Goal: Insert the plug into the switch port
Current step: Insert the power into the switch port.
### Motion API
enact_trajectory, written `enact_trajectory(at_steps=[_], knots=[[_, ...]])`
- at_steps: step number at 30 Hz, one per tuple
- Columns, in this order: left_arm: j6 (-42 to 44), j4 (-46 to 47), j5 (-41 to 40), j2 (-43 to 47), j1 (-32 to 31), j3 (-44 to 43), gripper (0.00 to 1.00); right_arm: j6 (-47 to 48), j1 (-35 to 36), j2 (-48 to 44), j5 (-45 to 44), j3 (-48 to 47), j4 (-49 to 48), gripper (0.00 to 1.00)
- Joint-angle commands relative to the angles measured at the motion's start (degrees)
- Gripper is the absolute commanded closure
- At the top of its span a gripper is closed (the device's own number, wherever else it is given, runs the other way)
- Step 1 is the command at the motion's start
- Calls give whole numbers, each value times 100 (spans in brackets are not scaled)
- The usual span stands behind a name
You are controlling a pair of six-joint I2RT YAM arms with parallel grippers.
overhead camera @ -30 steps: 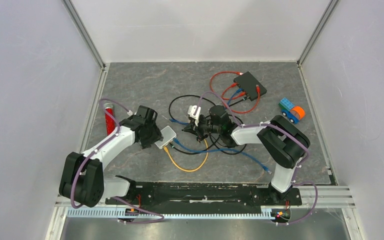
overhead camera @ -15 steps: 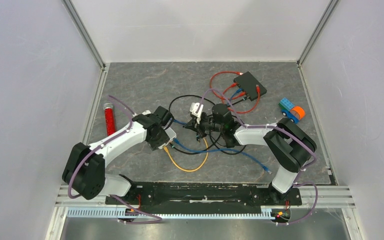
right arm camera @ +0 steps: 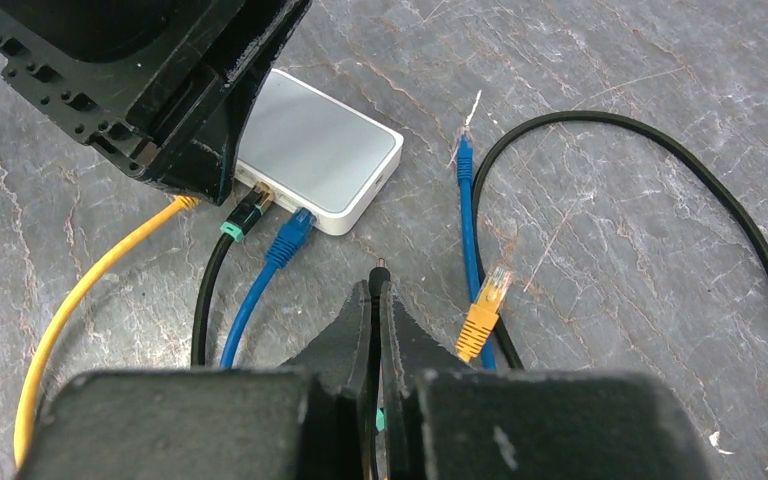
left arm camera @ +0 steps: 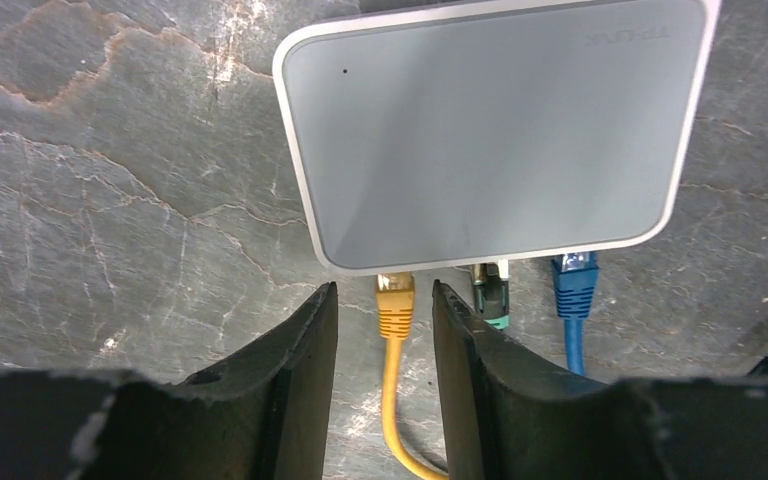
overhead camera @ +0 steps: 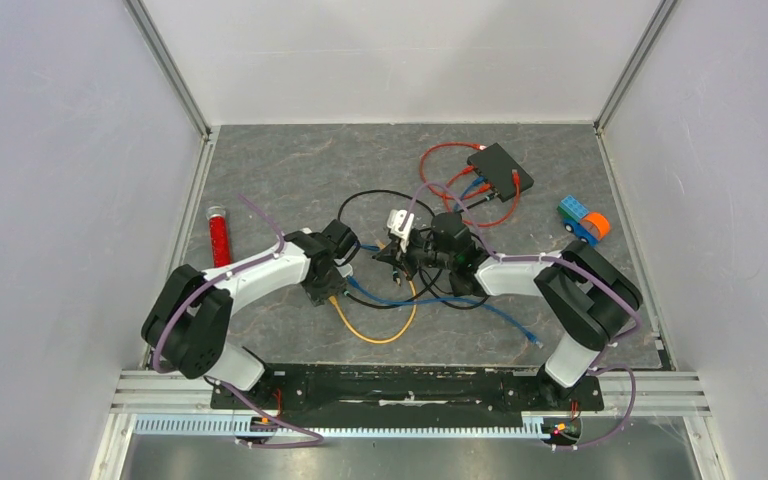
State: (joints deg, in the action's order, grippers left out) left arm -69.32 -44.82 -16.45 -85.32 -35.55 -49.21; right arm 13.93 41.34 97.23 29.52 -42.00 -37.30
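Note:
The white switch (left arm camera: 490,130) lies flat on the grey mat, its port side facing my left gripper (left arm camera: 384,295). A yellow plug (left arm camera: 395,300), a black one with a green boot (left arm camera: 492,300) and a blue one (left arm camera: 574,285) sit in its ports. My left gripper is open, its jaws astride the yellow cable without touching it. My right gripper (right arm camera: 376,290) is shut on a thin black barrel plug (right arm camera: 381,270), whose tip pokes out just short of the switch (right arm camera: 320,150). In the top view the left gripper (overhead camera: 332,262) covers the switch.
A loose yellow plug (right arm camera: 482,310), a loose blue plug (right arm camera: 465,160) and a black cable loop (right arm camera: 660,150) lie behind my right gripper. A black switch (overhead camera: 500,170) with red cables sits at the back, a toy truck (overhead camera: 584,222) at the right, a red tube (overhead camera: 219,238) at the left.
My left arm has swung right over the white switch and its jaws have narrowed around the yellow cable. The right gripper has shifted slightly right, still shut on the plug.

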Motion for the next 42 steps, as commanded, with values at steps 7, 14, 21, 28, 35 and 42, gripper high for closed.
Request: enact_trajectory(at_steps=[7, 14, 21, 28, 35, 42], knots=[[32, 574, -185, -73, -34, 366, 59, -264, -39, -330, -122, 147, -475, 100], [713, 902, -326, -31, -5, 440, 80, -625, -39, -285, 29, 227, -715, 100], [2030, 1744, 158, 734, 4, 849, 98, -2694, -333, -127, 727, 763, -2805, 100], [3102, 3084, 347, 2507, 4, 1833, 98, -3230, -986, 70, 1153, 919, -3407, 100], [3759, 3659, 669, 3313, 4, 2209, 98, -4122, -1032, 497, 1556, 912, -4713, 100], [3866, 3873, 874, 3290, 0, 2243, 98, -4975, -1032, 904, 1476, 964, -5912, 100]])
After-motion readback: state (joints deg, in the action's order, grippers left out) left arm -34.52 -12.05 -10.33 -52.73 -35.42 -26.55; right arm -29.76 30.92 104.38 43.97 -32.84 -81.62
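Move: The yellow plug in the switch's port edge lies right between the left hand's open fingers, about 2 cm below; the switch's middle is some 5 cm ahead of that hand, with the black plug 2 cm ahead and 2 cm right, the blue plug 3 cm ahead and 4 cm right. From the right hand, which holds the power plug, the switch lies about 12 cm left, 4 cm back and 9 cm below, and the loose yellow end 3 cm ahead, 1 cm left and 9 cm below. The left hand sinks about 1.5 cm, shuts its fingers on the yellow plug at the switch's edge, then lifts it some 7 cm, swinging the fingertips forward and turning clockwise, roughly 45 degrees in all. Meanwhile the right hand, keeping its pinch on the power plug, rises about 5 cm and eases some 3 cm right, tipping its fingertips up about 30 degrees to near level and rolling, so the plug faces the switch's end. ##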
